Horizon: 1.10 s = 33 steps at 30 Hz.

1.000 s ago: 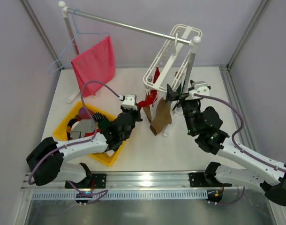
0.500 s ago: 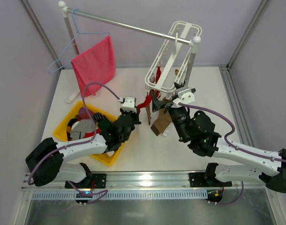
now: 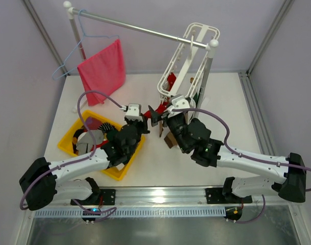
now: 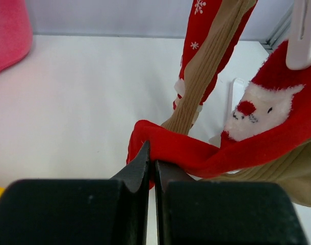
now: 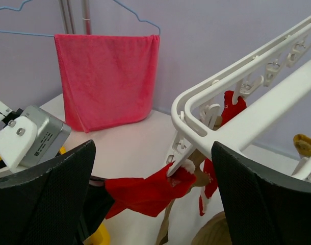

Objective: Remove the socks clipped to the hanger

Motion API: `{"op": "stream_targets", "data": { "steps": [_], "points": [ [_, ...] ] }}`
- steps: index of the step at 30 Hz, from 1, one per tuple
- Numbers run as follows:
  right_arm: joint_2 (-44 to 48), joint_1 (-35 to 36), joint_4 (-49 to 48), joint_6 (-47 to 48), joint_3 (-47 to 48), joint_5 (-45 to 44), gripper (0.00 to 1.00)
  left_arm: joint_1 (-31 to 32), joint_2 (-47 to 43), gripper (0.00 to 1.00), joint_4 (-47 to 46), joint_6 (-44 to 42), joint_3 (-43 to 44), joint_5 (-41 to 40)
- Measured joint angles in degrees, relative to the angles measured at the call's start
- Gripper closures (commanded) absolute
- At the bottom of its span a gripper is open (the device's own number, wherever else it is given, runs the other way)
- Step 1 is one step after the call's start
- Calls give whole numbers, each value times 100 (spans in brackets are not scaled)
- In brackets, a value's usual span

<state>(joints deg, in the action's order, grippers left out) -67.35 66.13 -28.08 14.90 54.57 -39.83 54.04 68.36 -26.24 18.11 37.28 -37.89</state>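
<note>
The white hanger [image 3: 188, 56] hangs from the rail, and its near corner [image 5: 247, 115] fills the right wrist view. A red Santa sock [image 4: 206, 155] is held by one white clip [image 5: 180, 159] and stretches sideways to my left gripper [image 4: 151, 159], which is shut on its toe end. A tan sock [image 4: 214, 61] and a red snowflake sock [image 4: 197, 25] hang behind it. My right gripper [image 5: 155, 199] stands wide open, its fingers either side of the clip and the red sock [image 5: 145, 191] and touching neither. In the top view both grippers [image 3: 147, 122] [image 3: 160, 111] meet at the hanger's lower left corner.
A yellow bin [image 3: 69, 139] with several socks sits by the left arm. A pink cloth [image 3: 102, 69] on a light-blue wire hanger [image 3: 69, 56] hangs at the rail's left end. The rail's white post [image 3: 206, 71] stands beside the hanger. A brown sock [image 3: 171, 139] hangs under the right arm.
My right arm has swung left from the hanger's right side to its near-left corner, over the clipped red sock. The left arm has drawn back slightly, still holding the sock.
</note>
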Motion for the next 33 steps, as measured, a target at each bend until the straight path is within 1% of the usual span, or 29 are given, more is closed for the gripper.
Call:
{"op": "stream_targets", "data": {
  "steps": [5,11,15,19,27,33],
  "points": [
    [-140,15,70,-313,68,-105,7,11,-184,100,4,61,-74,0],
    [-321,26,341,-787,146,-446,8,101,-262,100,13,103,-205,-46],
    [-326,52,304,-931,146,-758,8,142,-262,100,-2,105,-269,-92],
    [-518,57,107,-874,149,-1128,8,219,-262,100,-9,103,-332,-114],
    [-1340,57,-46,-479,385,-1672,8,361,-264,100,-103,101,-389,-160],
    [-1467,57,-431,-61,396,-1965,9,442,-264,100,-153,98,-455,-179]
  ]
}}
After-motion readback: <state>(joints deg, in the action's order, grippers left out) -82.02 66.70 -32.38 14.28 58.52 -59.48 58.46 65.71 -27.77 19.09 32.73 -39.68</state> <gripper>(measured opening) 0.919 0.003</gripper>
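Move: Ahead of the wide-open right hand, about 8 cm out, 2 cm to its left and some 6 cm below, is the white clip biting the red sock's cuff. The hanger's near corner sits just over it, about level with that hand; a brown sock hangs around 11 cm below the clip and 3 cm nearer, a second red sock 6 cm farther out. From the left hand, shut on the first red sock's toe, the clip lies about 6 cm forward, 8 cm right and 8 cm up. Sinking about 6 cm and pushing some 3.5 cm forward, the right hand closes in on the clip and sock cuff below the hanger's corner, its wrist swinging clockwise roughly 20 degrees while its fingers stay wide open. Meanwhile the left hand keeps its pinch on the red sock's toe and draws it back about 2.5 cm and slightly down. ##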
